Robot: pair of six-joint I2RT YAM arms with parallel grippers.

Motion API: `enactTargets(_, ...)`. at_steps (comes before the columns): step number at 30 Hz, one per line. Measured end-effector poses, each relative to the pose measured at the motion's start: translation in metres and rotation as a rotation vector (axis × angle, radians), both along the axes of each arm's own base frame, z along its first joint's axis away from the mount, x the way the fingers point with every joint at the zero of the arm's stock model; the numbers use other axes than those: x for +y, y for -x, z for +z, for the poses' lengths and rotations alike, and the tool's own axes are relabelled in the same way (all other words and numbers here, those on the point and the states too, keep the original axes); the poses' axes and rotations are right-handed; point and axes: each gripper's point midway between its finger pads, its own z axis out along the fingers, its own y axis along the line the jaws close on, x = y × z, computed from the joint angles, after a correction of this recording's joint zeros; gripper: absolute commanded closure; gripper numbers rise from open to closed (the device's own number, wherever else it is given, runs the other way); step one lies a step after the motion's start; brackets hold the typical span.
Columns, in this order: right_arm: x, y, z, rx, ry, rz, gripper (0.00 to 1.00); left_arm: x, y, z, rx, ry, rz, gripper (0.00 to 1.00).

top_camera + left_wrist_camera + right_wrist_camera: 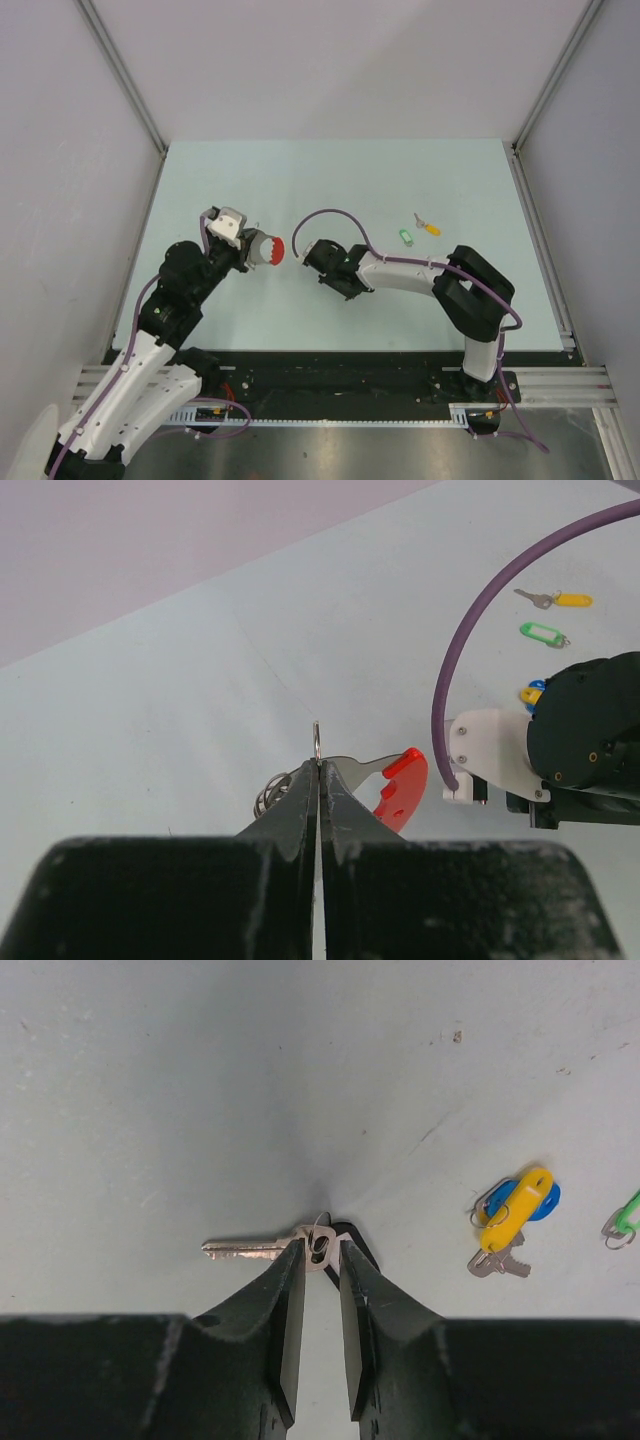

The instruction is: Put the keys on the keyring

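Note:
My left gripper (318,765) is shut on the keyring (316,742), held above the table. The ring's thin metal edge sticks up from the tips. Its red tag (405,788) hangs to the right and the coiled chain (268,796) to the left. In the top view the red tag (274,250) faces my right gripper (307,256). That right gripper (320,1245) is low on the table, its jaws narrowed onto the head of a silver key (250,1250) with a black tag (352,1236). The blade points left.
A blue-and-yellow key bunch (515,1210) lies on the table right of my right gripper. A green-tagged key (405,236) and a yellow-tagged key (429,226) lie further back right. The right arm's purple cable (470,640) arcs close to the keyring.

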Motion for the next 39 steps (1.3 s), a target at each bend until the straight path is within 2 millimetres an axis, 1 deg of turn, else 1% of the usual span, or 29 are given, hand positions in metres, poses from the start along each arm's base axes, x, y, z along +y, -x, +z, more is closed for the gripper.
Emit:
enactTargets(9,-0.005,-0.001,-0.007,-0.002,0.040,-0.003,0.79,0.000,0.000,0.000,-0.001,-0.002,-0.001,1.00)
enactTargets(14,-0.004,-0.002,-0.008,-0.012,0.050,-0.002,0.80,0.000,0.000,0.000,-0.001,-0.003,-0.001,0.99)
enactTargets(19,-0.004,-0.002,-0.008,-0.018,0.057,0.004,0.87,0.000,0.000,-0.001,0.001,-0.004,-0.002,1.00)
enactTargets(21,-0.004,-0.002,-0.008,-0.020,0.061,0.006,0.94,-0.001,0.000,-0.001,0.003,-0.004,-0.005,1.00)
enactTargets(24,-0.005,-0.002,-0.008,-0.025,0.069,0.010,1.00,-0.001,0.000,-0.001,0.003,-0.004,-0.008,1.00)
enactTargets(31,-0.007,-0.005,-0.005,-0.036,0.075,0.004,1.00,-0.002,0.000,-0.001,0.004,-0.003,-0.014,1.00)
enactTargets(33,-0.009,-0.006,-0.002,-0.032,0.065,-0.001,1.00,-0.004,0.000,-0.001,0.003,-0.003,-0.022,1.00)
enactTargets(35,-0.010,-0.008,0.007,-0.034,0.039,-0.011,1.00,-0.007,0.000,-0.002,0.006,-0.003,-0.039,1.00)
enactTargets(37,-0.011,-0.014,0.020,-0.045,-0.004,-0.026,1.00,-0.011,0.000,-0.004,0.011,-0.005,-0.060,1.00)
enactTargets(39,-0.014,-0.022,0.041,-0.069,-0.065,-0.044,1.00,-0.015,0.000,-0.006,0.016,-0.012,-0.083,1.00)
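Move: The upright little ring joining the black fob to its loose key sits between the right fingertips, about 1 cm below the hand point, with no offset ahead or sideways. From that hand, the blue-and-yellow fob keys lie about 6 cm ahead and 7 cm right, and the green fob about 12 cm ahead and 11 cm right. From the left hand, the little ring is some 20 cm right, roughly level fore and aft, and about 24 cm below. Down a little under 1 cm, with a slight shift to its right, the right hand settles astride the little ring; its slightly open fingers then shut and pinch it. Still pinching, it rises about 5 cm from the table, quickening late and easing some 2 cm forward. The left hand keeps its grip on the keyring and only begins drifting right, about 1.5 cm. ##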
